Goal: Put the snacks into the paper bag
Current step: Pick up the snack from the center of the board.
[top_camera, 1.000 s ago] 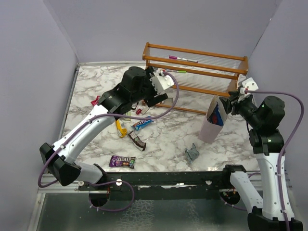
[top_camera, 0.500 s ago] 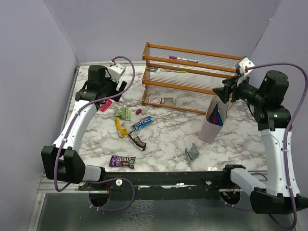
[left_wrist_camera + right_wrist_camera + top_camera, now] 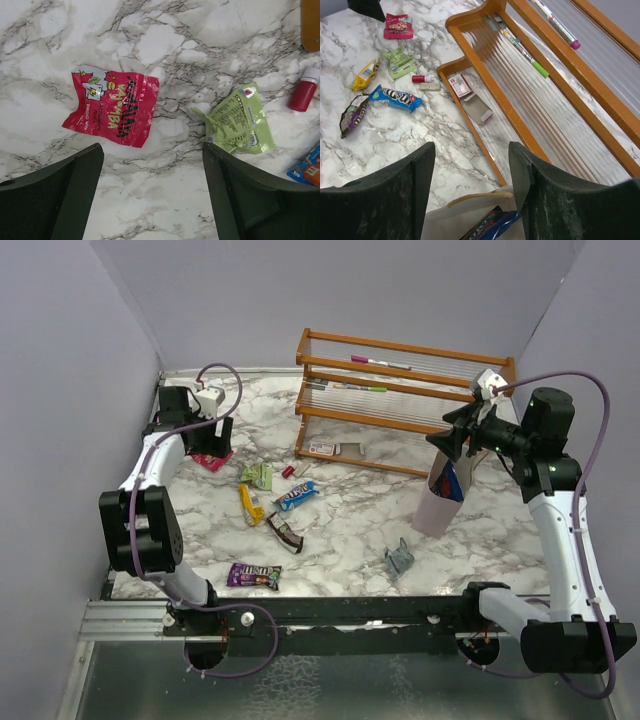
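Several snacks lie loose on the marble: a red packet (image 3: 211, 461) (image 3: 112, 112), a green one (image 3: 258, 475) (image 3: 240, 125), a yellow one (image 3: 250, 505), a blue bar (image 3: 297, 495) (image 3: 395, 97), a dark brown one (image 3: 284, 533), a purple one (image 3: 253, 575) and a grey-teal one (image 3: 400, 559). My left gripper (image 3: 212, 440) (image 3: 150, 150) hangs open just above the table beside the red packet, holding nothing. The paper bag (image 3: 438, 502) (image 3: 450, 220) stands at the right with a red-blue snack (image 3: 497, 227) inside. Over its mouth my right gripper (image 3: 447, 440) (image 3: 470, 150) is open and empty.
A wooden rack (image 3: 400, 400) (image 3: 520, 75) with clear shelves and markers stands at the back, right behind the bag. A small red cylinder (image 3: 303, 92) (image 3: 288, 471) and flat cards (image 3: 322, 449) lie near the rack's foot. Lilac walls close in both sides.
My left arm swung from the table's middle to the far left, over the red packet. My right gripper shifted sideways over the bag's mouth and its jaws widened.
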Robot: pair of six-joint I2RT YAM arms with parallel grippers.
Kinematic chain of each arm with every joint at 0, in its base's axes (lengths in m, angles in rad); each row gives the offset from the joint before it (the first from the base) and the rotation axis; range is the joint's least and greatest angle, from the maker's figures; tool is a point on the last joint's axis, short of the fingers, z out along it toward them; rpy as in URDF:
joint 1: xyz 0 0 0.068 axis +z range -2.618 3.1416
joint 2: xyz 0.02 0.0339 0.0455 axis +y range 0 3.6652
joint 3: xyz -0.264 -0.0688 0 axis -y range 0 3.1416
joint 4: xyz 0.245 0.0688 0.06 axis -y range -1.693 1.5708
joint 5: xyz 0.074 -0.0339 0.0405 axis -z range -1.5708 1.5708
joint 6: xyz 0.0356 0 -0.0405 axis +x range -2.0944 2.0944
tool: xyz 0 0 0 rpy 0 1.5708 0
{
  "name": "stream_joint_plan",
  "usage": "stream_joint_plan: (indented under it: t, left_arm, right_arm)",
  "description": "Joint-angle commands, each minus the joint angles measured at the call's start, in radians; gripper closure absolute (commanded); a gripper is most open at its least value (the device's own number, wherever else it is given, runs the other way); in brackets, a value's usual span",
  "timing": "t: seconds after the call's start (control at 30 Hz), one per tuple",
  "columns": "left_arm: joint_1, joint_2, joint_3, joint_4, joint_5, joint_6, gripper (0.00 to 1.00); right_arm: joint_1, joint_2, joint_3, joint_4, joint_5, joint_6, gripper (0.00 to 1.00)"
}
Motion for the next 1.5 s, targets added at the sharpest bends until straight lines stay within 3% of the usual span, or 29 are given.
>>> stream_joint_plan:
  t: [0.0,0.3,0.67,1.1,1.33,1.47]
  left_arm:
    - [0.056,0.089,0.048,0.042,0.038,-0.028,0.18]
    - [0.208,0.333,0.232,0.026,0.114,-0.015,0.18]
    - [0.25,0.577,0.471,-0.162,0.273,0.082,0.18]
    - [0.265,0.621,0.487,-0.299,0.379,0.178,0.39]
    - [0.265,0.633,0.484,-0.332,0.423,0.229,0.57]
    - [0.265,0.621,0.474,-0.345,0.444,0.26,0.73]
  right_arm:
    - [-0.005,-0.03,-0.027,0.073,-0.041,-0.018,0.39]
    - [-0.005,-0.031,-0.058,0.067,-0.044,-0.029,0.39]
    - [-0.005,-0.029,-0.101,0.095,-0.029,-0.02,0.38]
    - [-0.005,-0.04,-0.118,0.108,-0.029,-0.015,0.38]
    - [-0.005,-0.048,-0.135,0.122,-0.028,-0.009,0.38]
    - [-0.005,-0.054,-0.142,0.129,-0.018,-0.007,0.37]
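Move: The red packet lies on the board about 5 cm ahead of the open left hand, 4 cm to its left and some 12 cm below. On the same surface, the green packet is around 8 cm right and 1 cm back, the yellow bar roughly 7 cm right and 10 cm back, and the small red bottle about 16 cm right, 1 cm back. From the right hand, the red packet is some 50 cm left, 17 cm ahead and 30 cm below. Down, left and forward swings the left hand past the red packet's left side, then eases back and right about 4 cm, low over the board, onto its near left corner; the net drop is roughly 10 cm. The fingers tip further down and the hand's left side dips as the fingers close more than halfway around that corner. The right hand sinks slightly over the paper bag. ##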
